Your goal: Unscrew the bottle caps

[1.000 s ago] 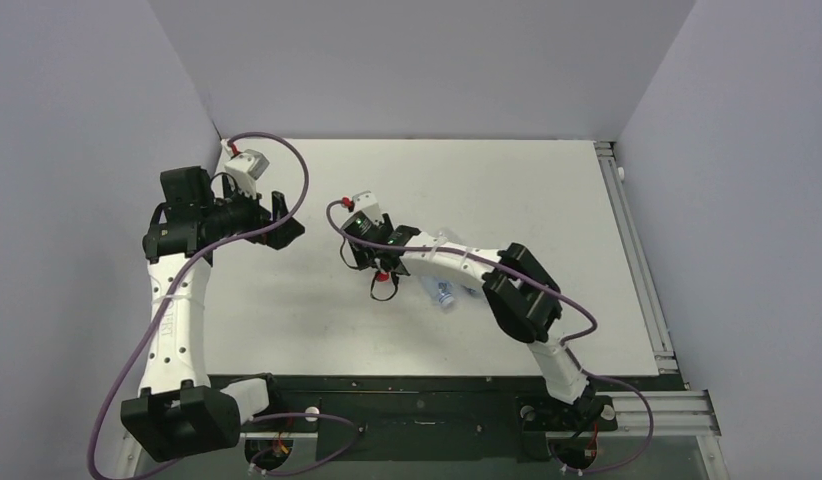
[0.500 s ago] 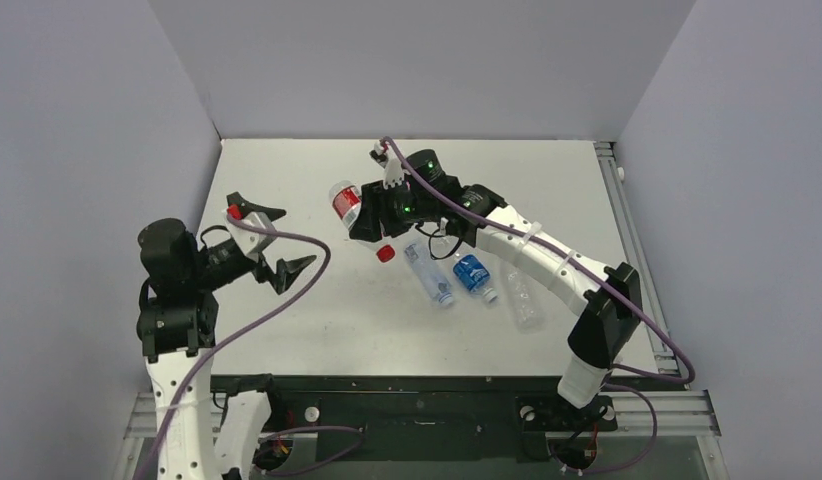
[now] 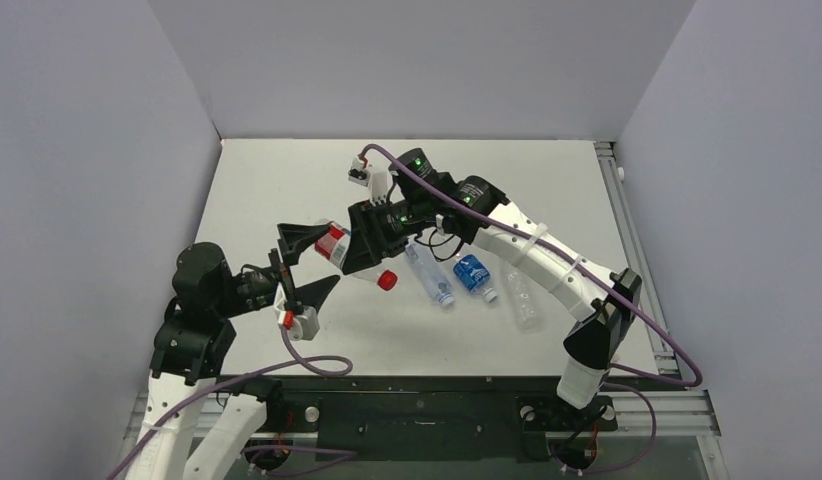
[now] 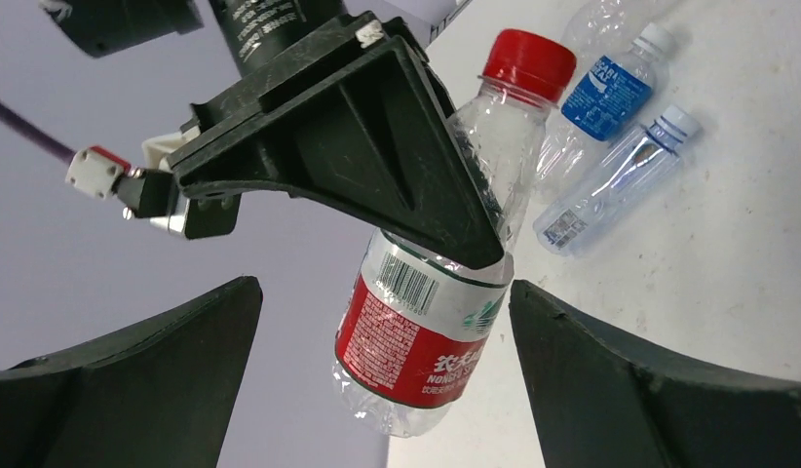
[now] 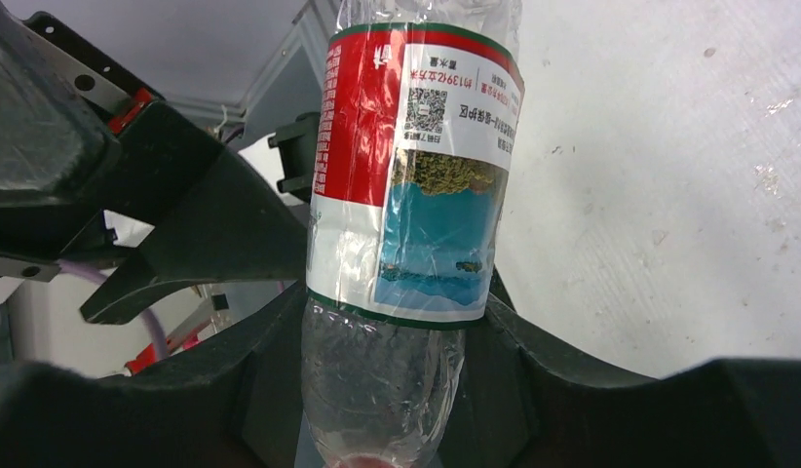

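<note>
My right gripper is shut on a clear bottle with a red label, holding it tilted in the air. Its red cap is on and points down towards the table. In the right wrist view the fingers clamp the clear shoulder of the bottle, and the cap just shows at the bottom edge. My left gripper is open and faces the bottle's base. In the left wrist view the bottle hangs just beyond the tips of the wide fingers without touching them, with the red cap at its far end.
Three more bottles lie on the white table right of the held one: a pale-labelled bottle, a blue-labelled bottle with a white cap, and a clear bottle. Grey walls stand at the left, back and right.
The right arm has brought the red-label bottle up and to the left. The left arm has swung in from the left, and its open fingers now face the bottle's base.
</note>
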Tool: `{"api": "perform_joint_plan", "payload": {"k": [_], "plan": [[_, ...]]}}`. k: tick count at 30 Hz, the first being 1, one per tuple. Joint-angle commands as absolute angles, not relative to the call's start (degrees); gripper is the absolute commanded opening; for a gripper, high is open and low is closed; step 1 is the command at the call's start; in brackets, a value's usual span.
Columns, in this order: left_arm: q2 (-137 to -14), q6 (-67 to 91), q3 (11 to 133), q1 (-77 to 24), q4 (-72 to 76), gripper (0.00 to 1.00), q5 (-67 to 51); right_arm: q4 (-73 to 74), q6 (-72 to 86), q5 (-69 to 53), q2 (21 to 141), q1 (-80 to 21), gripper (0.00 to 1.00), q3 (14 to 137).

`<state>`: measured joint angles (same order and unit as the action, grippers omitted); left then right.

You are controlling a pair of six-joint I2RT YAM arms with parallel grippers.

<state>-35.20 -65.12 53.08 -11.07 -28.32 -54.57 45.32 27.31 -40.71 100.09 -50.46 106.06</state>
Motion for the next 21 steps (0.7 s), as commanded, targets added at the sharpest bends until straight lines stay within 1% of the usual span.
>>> {"api": "perform_joint_plan", "payload": {"k": [1, 2, 6, 10, 13, 14, 15, 16, 17, 18, 19, 20, 21], "plan": [[-35.74, -81.17, 56.05, -14.81, -36.65, 0.97, -49.48, 50.4, 25.67, -41.74, 100.47, -51.73, 0.45, 110.3], [-35.97, -83.99, 56.37, -15.63, -40.12, 0.97, -48.47, 50.59, 25.67, -41.57, 100.46, -51.93, 0.45, 110.76], [-37.62, -86.18, 58.1, -17.05, -45.09, 0.96, -47.2, 51.92, 25.38, -40.65, 101.08, -53.34, 0.45, 112.92], [-39.03, -83.61, 58.98, -18.32, -44.22, 0.97, -46.38, 53.16, 25.11, -39.24, 102.33, -55.05, 0.46, 115.06], [-39.58, -78.49, 59.33, -20.01, -41.2, 0.99, -45.43, 53.69, 25.29, -38.34, 103.74, -55.99, 0.47, 116.48], [-39.8, -77.15, 59.46, -20.46, -40.49, 0.97, -45.04, 53.99, 25.35, -38.11, 104.03, -56.38, 0.47, 117.25], [-39.89, -76.72, 59.64, -21.31, -40.33, 0.92, -44.24, 54.06, 25.38, -37.87, 104.54, -56.54, 0.47, 117.64], [-40.03, -76.37, 59.71, -21.73, -40.36, 0.89, -43.65, 54.01, 25.53, -37.79, 104.7, -56.85, 0.47, 118.16], [-40.01, -76.35, 59.68, -22.31, -40.4, 0.83, -42.47, 53.98, 25.6, -37.33, 104.77, -56.99, 0.47, 118.55], [-40.11, -76.45, 59.59, -22.45, -40.66, 0.8, -41.89, 53.97, 25.73, -37.12, 104.77, -57.2, 0.47, 118.69], [-40.09, -76.51, 59.48, -22.55, -40.81, 0.74, -40.97, 53.94, 25.79, -36.59, 104.72, -57.17, 0.48, 118.86], [-40.04, -76.44, 59.4, -22.61, -40.92, 0.7, -40.57, 53.91, 25.89, -36.31, 104.66, -57.18, 0.48, 118.93], [-40.01, -76.0, 59.15, -22.64, -40.85, 0.63, -39.85, 54.11, 25.91, -35.78, 104.5, -57.16, 0.48, 119.03]]}}
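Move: The bottle hangs level in the right gripper's fingers, its middle at that hand point; the open left gripper waits about 9 cm to the left, 2 cm farther back and 5 cm higher. From the left hand, the bottle's middle is some 8 cm right, 2 cm ahead and 5 cm below, its red cap 16 cm right, 5 cm back and 7 cm below. On the table, the clear bottle lies about 7 cm ahead, 23 cm right and 26 cm below the right hand. Lower the left gripper about 4 cm with a slight drift right, tipping its fingers down some 10 degrees, so that they straddle the bottle's labelled end, and start closing them only at the end. Meanwhile keep the right grip and bring the bottle about 4 cm back, then also 2 cm left, into the open left fingers. ##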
